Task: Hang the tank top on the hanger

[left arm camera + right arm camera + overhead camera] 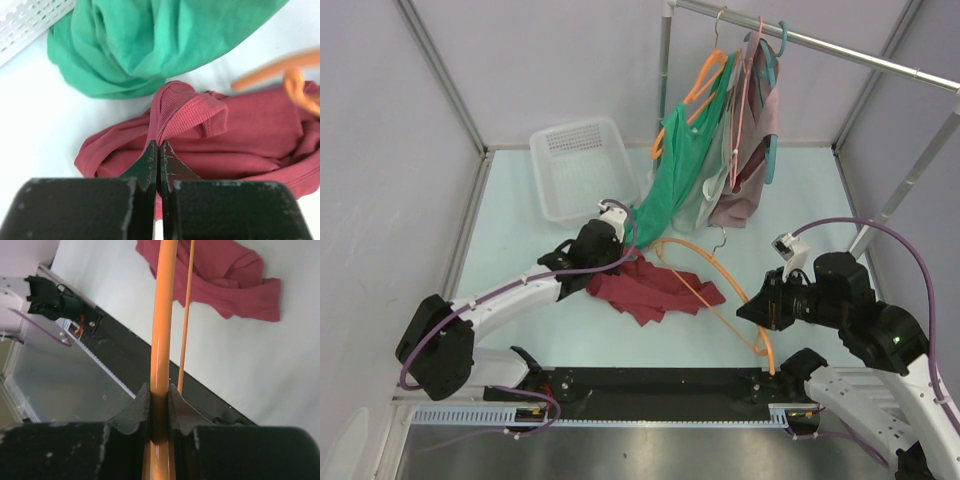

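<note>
The maroon tank top (655, 290) lies crumpled on the table's middle. My left gripper (612, 250) sits at its far left edge, shut on a pinched fold of the tank top (175, 112), which rises as a ridge from the fingertips (150, 155). The bare orange hanger (720, 285) lies slanted over the top's right side, its metal hook (720, 238) pointing away. My right gripper (752, 312) is shut on the hanger's arm (161, 340) near its right end; the bar runs straight up between the fingers (141, 410). The tank top (220, 275) shows beyond.
A white perforated basket (582, 165) stands at the back left. On the rail (820, 45) hang a green garment (685, 165) on an orange hanger and a pale pink garment (752, 150) with a teal hanger. The green fabric (150, 45) pools just behind the tank top.
</note>
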Controlling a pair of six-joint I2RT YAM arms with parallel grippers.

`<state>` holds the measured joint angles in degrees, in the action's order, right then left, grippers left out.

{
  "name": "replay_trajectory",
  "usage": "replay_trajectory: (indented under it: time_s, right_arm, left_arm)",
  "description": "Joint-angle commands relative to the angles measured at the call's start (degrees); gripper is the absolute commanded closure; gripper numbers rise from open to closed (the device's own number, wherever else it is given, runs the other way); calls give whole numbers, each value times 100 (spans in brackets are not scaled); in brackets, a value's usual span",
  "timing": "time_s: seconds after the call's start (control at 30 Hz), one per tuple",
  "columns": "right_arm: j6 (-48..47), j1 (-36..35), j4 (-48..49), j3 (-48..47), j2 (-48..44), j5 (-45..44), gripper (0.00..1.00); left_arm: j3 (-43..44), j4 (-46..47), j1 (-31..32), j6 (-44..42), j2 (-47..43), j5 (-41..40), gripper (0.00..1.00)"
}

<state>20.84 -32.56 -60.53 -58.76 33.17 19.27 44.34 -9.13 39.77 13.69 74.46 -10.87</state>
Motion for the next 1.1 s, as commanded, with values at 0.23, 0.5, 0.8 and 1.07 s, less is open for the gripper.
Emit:
replay_trajectory:
  time_s: [0.23,0.5,0.8,1.07]
  right_arm:
    - [43,-40,472,-4,-284,1026,100]
    - [140,-49,954,550,-197,1053,100]
    - [139,-145,1983,954,93,974,100]
    - [544,-997,3818,1596,479,685,100]
  left_arm:
    - [40,-89,-83,98,-230,-249,100]
    - [-4,7,-83,204,-467,303,100]
    - [-48,-63,-83,274,-818,1034,100]
    - [268,-362,-75,494,-1477,1799,100]
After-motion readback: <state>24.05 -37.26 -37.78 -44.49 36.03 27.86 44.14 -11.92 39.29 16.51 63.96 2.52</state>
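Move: My left hand already pinches a raised edge of the tank top; the orange hanger's free end hangs about 9 cm to its right, 2 cm ahead and 7 cm higher. The rest of the tank top lies 8 cm to its right, 2 cm nearer me and 5 cm lower, and the green garment's hem some 10 cm ahead and 5 cm right. From my right hand, which grips the hanger, the pinched edge is roughly 22 cm left, 16 cm ahead and 13 cm below. I bring the hanger's free end left towards the pinched cloth: my right hand first eases back about 2 cm, then goes left, down and slightly forward, turning about 10 degrees counter-clockwise and keeping its grip. My left hand waits with the edge still pinched, then lifts it some 5 cm while drawing back and a little right, rolling its left side down, to meet the hanger. ##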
